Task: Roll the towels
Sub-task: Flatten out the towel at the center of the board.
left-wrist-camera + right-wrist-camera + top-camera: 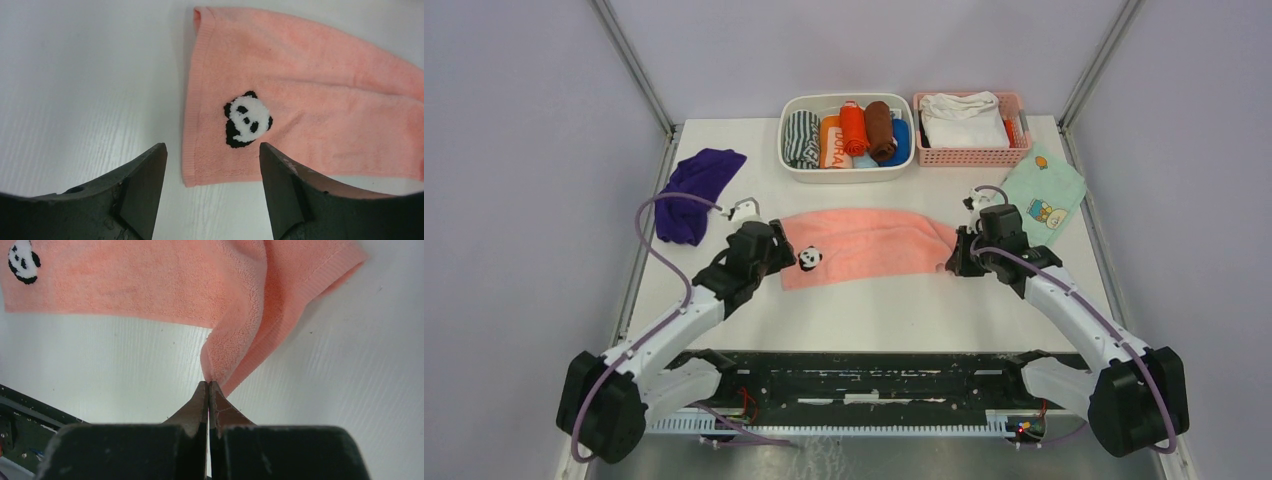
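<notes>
The salmon-pink towel [869, 245] lies spread flat across the middle of the table, with a panda patch [811, 258] near its left end. My left gripper [790, 262] hovers at that left end, jaws open with nothing between them; in the left wrist view the towel's near left corner [192, 175] sits just ahead of the gripper [212, 150]. My right gripper [952, 266] is shut on the pink towel's right end, a pinched fold [225, 360] rising into its tips [208, 383]. The purple towel [696, 190] lies crumpled at the back left.
A white basket [844, 176] of several rolled towels and a pink basket [971, 155] holding a white folded cloth stand at the back. A mint-green cartoon-print cloth [1044, 195] lies at the right, just behind my right arm.
</notes>
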### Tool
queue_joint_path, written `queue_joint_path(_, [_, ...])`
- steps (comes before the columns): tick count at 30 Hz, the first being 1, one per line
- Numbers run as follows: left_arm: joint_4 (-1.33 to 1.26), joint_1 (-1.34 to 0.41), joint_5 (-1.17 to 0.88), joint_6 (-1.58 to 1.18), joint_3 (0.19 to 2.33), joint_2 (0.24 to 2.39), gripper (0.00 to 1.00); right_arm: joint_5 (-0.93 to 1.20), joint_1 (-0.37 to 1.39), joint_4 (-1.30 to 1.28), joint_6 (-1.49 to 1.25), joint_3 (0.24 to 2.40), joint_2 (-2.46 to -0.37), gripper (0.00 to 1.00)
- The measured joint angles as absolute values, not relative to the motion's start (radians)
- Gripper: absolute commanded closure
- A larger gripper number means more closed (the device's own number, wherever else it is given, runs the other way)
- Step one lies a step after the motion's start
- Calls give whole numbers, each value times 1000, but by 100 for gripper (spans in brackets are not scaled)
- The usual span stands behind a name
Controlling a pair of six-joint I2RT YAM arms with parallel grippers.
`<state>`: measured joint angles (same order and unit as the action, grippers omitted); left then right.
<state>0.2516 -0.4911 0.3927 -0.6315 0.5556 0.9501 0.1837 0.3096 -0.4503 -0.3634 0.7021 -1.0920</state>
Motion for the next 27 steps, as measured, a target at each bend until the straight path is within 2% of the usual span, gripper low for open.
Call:
queue_joint_path(4, [253, -479, 323, -641, 662, 1124, 25, 184, 310, -450, -370, 699, -1095, 100])
queue_joint_path(7, [262, -479, 303, -647, 701, 1176, 26, 179, 310, -450, -370, 699, -1095, 100])
queue_joint_path(14, [293, -479, 224, -659, 697, 1208, 35, 91, 310, -506, -372, 699, -1094, 99])
queue_joint_path(18, [270, -479, 152, -659, 716, 1299, 44, 45, 310, -542, -381, 699, -1091, 99])
queue_joint_path(23, [241, -478, 93, -659, 732, 1428, 47, 9, 310, -548, -398, 699, -1085, 99])
queue_joint_path(27, [230, -452, 93, -659, 712, 1451, 51, -36, 310, -551, -409, 698, -1086, 100])
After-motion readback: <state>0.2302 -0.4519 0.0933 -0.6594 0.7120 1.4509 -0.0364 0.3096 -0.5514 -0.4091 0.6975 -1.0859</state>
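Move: The pink towel's panda patch lies about 7 cm right of the left hand, 5 cm ahead and 10 cm below. The purple towel is some 22 cm to the left hand's left and 17 cm ahead. The right hand already pinches the towel's right end; the bare board for it is about 4 cm to its right, 1 cm back and 9 cm below. The green towel lies roughly 21 cm right and 18 cm ahead of the right hand. Bring the left gripper down about 9 cm and some 5 cm to the right, over the pink towel's left end just short of the panda, tipping the fingers down about 20 degrees and narrowing them to half open. Meanwhile keep the right grip shut on the towel and draw its end 4 cm right and slightly down, turning a little clockwise. ##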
